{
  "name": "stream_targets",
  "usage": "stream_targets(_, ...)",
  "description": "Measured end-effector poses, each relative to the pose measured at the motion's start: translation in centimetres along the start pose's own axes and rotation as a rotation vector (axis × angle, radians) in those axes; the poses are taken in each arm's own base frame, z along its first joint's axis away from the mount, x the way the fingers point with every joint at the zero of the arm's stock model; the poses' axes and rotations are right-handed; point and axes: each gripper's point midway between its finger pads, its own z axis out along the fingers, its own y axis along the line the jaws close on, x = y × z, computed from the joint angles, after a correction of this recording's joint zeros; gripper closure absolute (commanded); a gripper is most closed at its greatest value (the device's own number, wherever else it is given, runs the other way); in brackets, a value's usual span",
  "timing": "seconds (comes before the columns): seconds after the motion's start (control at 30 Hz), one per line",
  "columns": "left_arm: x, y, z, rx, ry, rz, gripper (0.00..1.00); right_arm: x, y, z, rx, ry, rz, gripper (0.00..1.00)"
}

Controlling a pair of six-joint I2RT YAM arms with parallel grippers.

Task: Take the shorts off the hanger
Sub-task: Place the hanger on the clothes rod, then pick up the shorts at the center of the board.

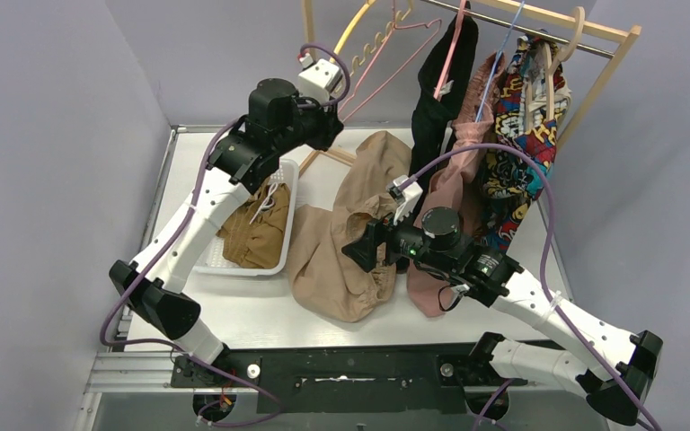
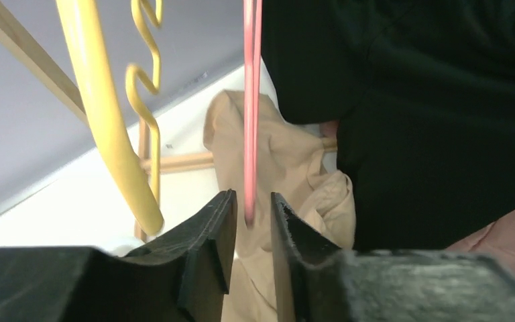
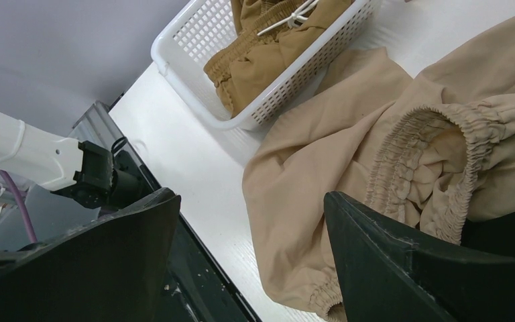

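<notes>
Beige-tan shorts lie crumpled on the table, off any hanger, elastic waist showing. Black shorts and dusty pink shorts hang from the rack on hangers. Olive-brown shorts sit in the white basket. My left gripper is up at the rack, its jaws a little apart around the low end of a bare pink hanger, with a gap on each side. My right gripper stands wide open high above the beige shorts, holding nothing.
A bare yellow hanger hangs left of the pink one. Bright patterned shorts hang at the right end of the wooden rack. The white basket sits left of the beige pile. The table's front edge lies nearer to me than my right gripper.
</notes>
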Motion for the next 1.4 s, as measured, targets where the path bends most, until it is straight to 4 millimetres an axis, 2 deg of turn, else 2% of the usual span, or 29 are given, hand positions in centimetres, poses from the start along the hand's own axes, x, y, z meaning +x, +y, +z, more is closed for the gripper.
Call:
stream_targets(0.07, 1.2, 0.0, 0.1, 0.0, 0.025, -0.005, 0.48, -0.1, -0.1, 0.0, 0.009, -0.003, 0.001, 0.19)
stream_targets(0.17, 2.0, 0.0, -0.2, -0.001, 0.043, -0.018, 0.37, -0.2, -0.3, 0.0, 0.019, -0.009, 0.003, 0.19)
stream_targets(0.33, 1.2, 0.0, -1.7, -0.017, 0.014, -0.04, 0.27, -0.6, -0.6, -0.2, 0.039, -0.028, 0.002, 0.18)
stream_targets(0.43, 2.3, 0.2, -3.5, -0.04, 0.006, -0.078, 0.22, -0.6, -1.3, -0.2, 0.072, -0.04, 0.002, 0.18)
stream_targets(0.7, 10.3, 0.6, -9.0, -0.082, 0.042, -0.248, 0.2, 1.0, -3.0, 0.1, 0.138, -0.038, -0.004, 0.17)
stream_targets(0.87, 15.1, -0.7, -11.2, -0.048, 0.071, -0.351, 0.23, 2.7, -3.9, -0.6, 0.148, -0.064, -0.01, 0.17)
stream_targets(1.1, 23.2, -3.8, -10.5, 0.026, 0.236, -0.526, 0.23, 5.3, -4.6, -2.9, 0.137, -0.096, 0.04, 0.18)
stream_targets(1.2, 25.0, -5.6, -9.7, 0.055, 0.29, -0.554, 0.23, 6.9, -5.1, -3.8, 0.135, -0.107, 0.078, 0.17)
stream_targets(1.27, 25.9, -7.1, -8.5, 0.076, 0.319, -0.552, 0.23, 7.8, -5.5, -4.4, 0.138, -0.118, 0.1, 0.17)
stream_targets(1.4, 28.3, -9.5, -6.2, 0.081, 0.396, -0.541, 0.23, 8.3, -5.9, -5.4, 0.143, -0.16, 0.119, 0.16)
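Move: The left hand is at the near lower corner of the pink hanger, whose middle lies about 14 cm ahead, 12 cm right and 5 cm up. The tan shorts it goes to next lie some 38 cm below, 5 cm back and 2 cm right; the basket is level ahead, 24 cm left and 36 cm down. From the right hand, the hanger's middle is roughly 35 cm ahead, level sideways, 18 cm up. Left hand opens off the hanger, sinks 26 cm and back towards the tan shorts; right hand sinks rightward. ##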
